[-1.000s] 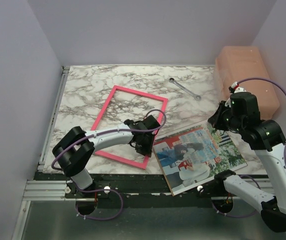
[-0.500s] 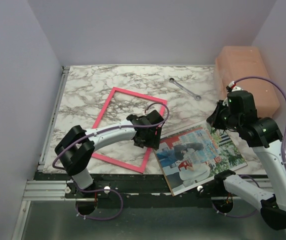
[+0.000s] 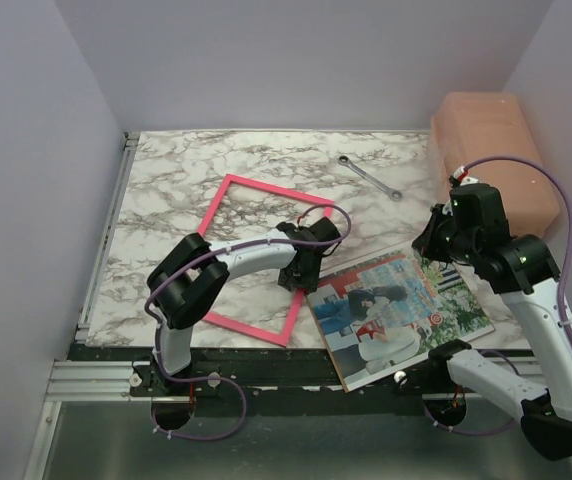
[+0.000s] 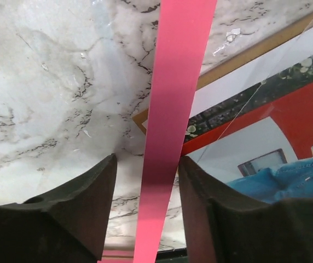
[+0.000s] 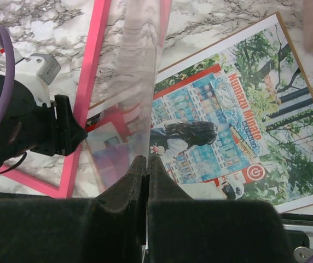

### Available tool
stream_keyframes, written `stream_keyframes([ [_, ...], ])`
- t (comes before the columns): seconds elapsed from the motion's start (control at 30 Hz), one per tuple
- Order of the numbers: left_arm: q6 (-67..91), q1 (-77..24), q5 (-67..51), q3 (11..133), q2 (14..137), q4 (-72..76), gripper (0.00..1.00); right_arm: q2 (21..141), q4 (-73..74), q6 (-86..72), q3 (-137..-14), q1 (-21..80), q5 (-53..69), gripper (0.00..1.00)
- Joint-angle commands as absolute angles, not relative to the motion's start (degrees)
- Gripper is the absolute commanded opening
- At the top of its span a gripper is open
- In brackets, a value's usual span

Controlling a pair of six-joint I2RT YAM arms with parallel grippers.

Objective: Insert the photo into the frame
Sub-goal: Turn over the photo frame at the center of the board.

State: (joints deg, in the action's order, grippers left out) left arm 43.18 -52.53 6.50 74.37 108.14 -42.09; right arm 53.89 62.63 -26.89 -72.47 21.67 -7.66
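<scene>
The pink frame (image 3: 266, 187) lies flat on the marble table, left of centre. My left gripper (image 3: 296, 275) hangs over its right bar. In the left wrist view that gripper (image 4: 146, 160) is open, and the pink bar (image 4: 173, 109) runs between the jaws with a gap on each side. The photo (image 3: 396, 300) lies face up near the front edge, just right of the frame. My right gripper (image 3: 431, 245) hovers above the photo's far edge. Seen from the right wrist, the gripper (image 5: 147, 160) is shut on a clear pane (image 5: 140, 82) standing over the photo (image 5: 238, 126).
A brown backing panel (image 4: 244, 57) lies under the photo, with its edge showing. A metal wrench (image 3: 369, 178) lies at the back of the table. A peach-coloured box (image 3: 491, 150) stands at the back right. Walls close in the left, back and right sides.
My left gripper has opened and moved from the frame's near right corner farther along its right bar. The left elbow has swung right. The right arm has barely moved.
</scene>
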Motion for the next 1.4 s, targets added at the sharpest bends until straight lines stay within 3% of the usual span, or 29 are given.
stream_keyframes([
  [0.0, 41.9, -52.3, 8.2, 75.7, 109.5, -42.7, 0.37, 53.0, 62.1, -26.7, -71.7, 21.6, -7.9, 0.0],
  [0.17, 41.5, -52.1, 6.9, 74.9, 107.9, -41.9, 0.05, 53.0, 59.4, -27.6, -69.3, 21.6, -4.2, 0.0],
  [0.23, 41.4, -51.9, 6.5, 74.3, 105.9, -41.9, 0.0, 53.3, 58.2, -27.9, -68.4, 21.6, -2.7, 0.0],
  [0.73, 37.1, -51.0, 2.5, 78.7, 82.8, -47.8, 0.0, 56.5, 48.7, -29.8, -64.4, 21.6, 5.4, 0.0],
  [1.1, 40.9, -51.0, -8.8, 78.8, 71.2, -40.1, 0.0, 57.1, 38.4, -36.8, -59.8, 21.6, 13.6, 0.0],
  [1.37, 47.5, -51.6, -17.8, 72.9, 68.3, -26.1, 0.0, 55.6, 32.7, -41.9, -55.8, 21.6, 15.5, 0.0],
])
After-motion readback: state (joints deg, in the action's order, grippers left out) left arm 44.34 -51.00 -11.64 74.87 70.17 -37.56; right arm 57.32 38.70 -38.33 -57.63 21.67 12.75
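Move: The photo frame's right bar already lies between the left gripper's open fingers, its middle about 3 cm ahead and 2 cm right; the frame's middle is some 7 cm ahead and 10 cm left. The photo's middle is about 21 cm right and 5 cm back, and the wrench some 29 cm ahead and 18 cm right. From the right gripper, that bar's middle is roughly 22 cm left, 3 cm ahead and 23 cm below. Shut the left gripper on the frame's right bar, then lift about 26 cm, easing back a little near the top, and swing the fingers out to the right some 40 degrees so the frame tilts left side down. Meanwhile bring the right gripper some 8 cm left towards the frame, sinking about 4 cm and rolling its fingers leftward, still shut on the clear sheet. ##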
